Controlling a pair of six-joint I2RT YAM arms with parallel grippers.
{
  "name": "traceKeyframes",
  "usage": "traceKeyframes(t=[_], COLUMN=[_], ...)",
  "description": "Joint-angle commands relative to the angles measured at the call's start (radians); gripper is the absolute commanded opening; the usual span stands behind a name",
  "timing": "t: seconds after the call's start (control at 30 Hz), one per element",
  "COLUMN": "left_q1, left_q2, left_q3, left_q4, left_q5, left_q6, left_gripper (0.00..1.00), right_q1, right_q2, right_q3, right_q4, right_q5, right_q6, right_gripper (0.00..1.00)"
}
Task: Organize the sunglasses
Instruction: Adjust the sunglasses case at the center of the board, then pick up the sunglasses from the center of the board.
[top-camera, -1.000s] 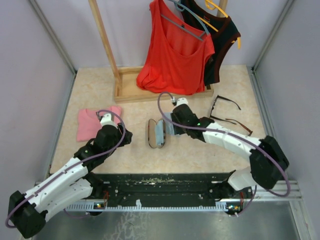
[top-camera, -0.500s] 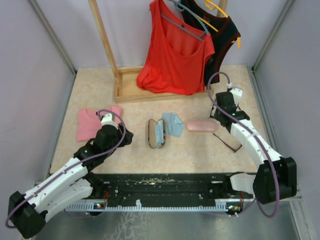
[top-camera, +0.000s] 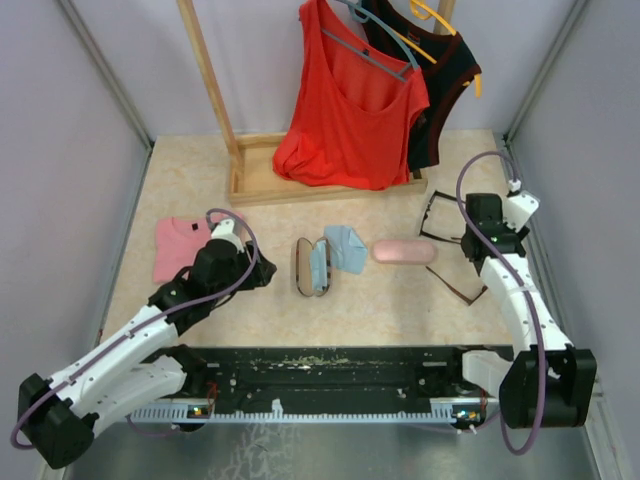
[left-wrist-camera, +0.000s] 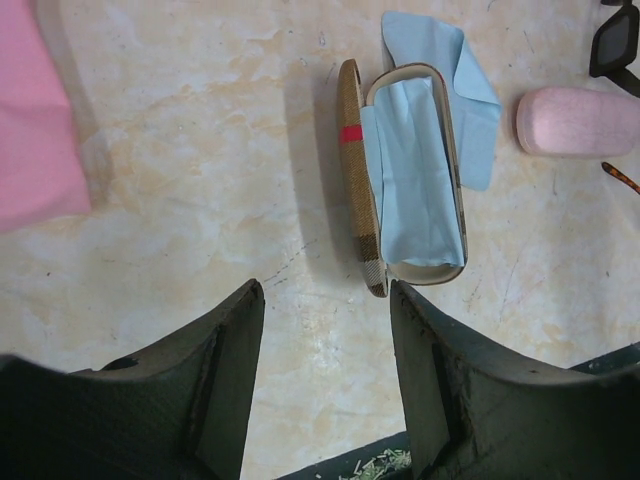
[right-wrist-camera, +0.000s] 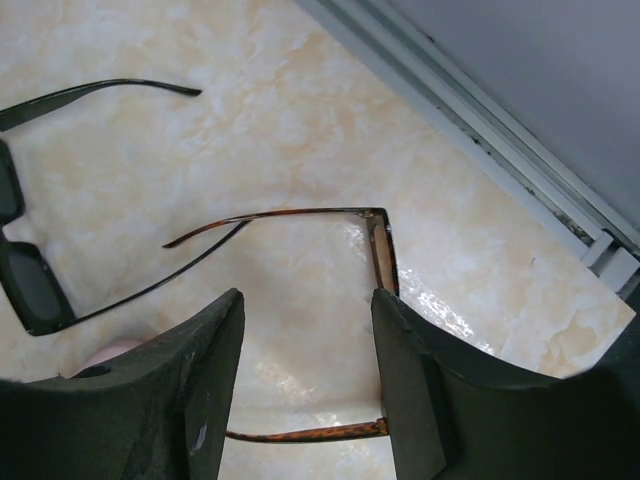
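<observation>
The black-framed sunglasses (top-camera: 440, 216) lie unfolded at the right. The reddish-brown sunglasses (top-camera: 461, 286) lie just in front of them, arms spread. My right gripper (top-camera: 472, 248) hovers open over the brown pair (right-wrist-camera: 383, 250) with nothing between its fingers (right-wrist-camera: 307, 300). The black pair (right-wrist-camera: 30, 285) shows at the left of the right wrist view. My left gripper (top-camera: 252, 270) is open and empty (left-wrist-camera: 325, 290), well above the floor just left of the open plaid case (left-wrist-camera: 400, 180). The black pair's corner (left-wrist-camera: 615, 40) shows top right in the left wrist view.
The plaid case (top-camera: 312, 265) lies open with a blue cloth (top-camera: 348, 247) beside it, then the shut pink case (top-camera: 404, 251). A folded pink shirt (top-camera: 185, 245) is at left. A wooden rack base (top-camera: 260, 180) with hanging red (top-camera: 350, 110) and black (top-camera: 445, 90) tops stands behind. The enclosure rail (right-wrist-camera: 480, 130) runs close on the right.
My right arm swung from beside the plaid case to the far right over the brown sunglasses, and its jaws widened. The pink case now lies uncovered beside the cloth. The left gripper edged right.
</observation>
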Motion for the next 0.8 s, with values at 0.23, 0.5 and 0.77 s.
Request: traceKeyframes(t=[0.23, 0.5, 0.77], left_q1=[0.005, 0.005, 0.005], left_q2=[-0.018, -0.062, -0.076], left_q3=[0.084, 0.077, 0.053], left_q4=[-0.11, -0.108, -0.11], left_q5=[-0.009, -0.036, -0.043], left_q6=[0.007, -0.021, -0.024], left_gripper=[0.59, 0.59, 0.6], right_q1=[-0.087, -0.099, -0.025], right_q2=[-0.016, 0.133, 0.089], right_q3=[-0.068, 0.046, 0.066], right_q4=[0.097, 0.064, -0.103], right_q5=[-0.158, -0.488, -0.676], right_q6=[-0.057, -0.22, -0.268], right_gripper=[0.51, 0.51, 0.51])
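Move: About 18 cm to the left of my right hand, 6 cm farther out and some 13 cm lower, lies the pink case. The tortoise glasses lie almost under that hand, 2 cm left and 1 cm ahead; the black sunglasses are roughly 15 cm ahead and 7 cm left. The open plaid case stands about 40 cm left and 1 cm ahead. From my left hand the pink case is some 33 cm right and 10 cm ahead. I ease my right hand a little back and right, then sink it over 5 cm and swing it left, ending some 7 cm over towards the pink case, above the table. Its wrist turns about 30 degrees counter-clockwise and rolls left side up, so the half-open fingers point steeper down and almost forward. My empty left hand rises about 2 cm. ##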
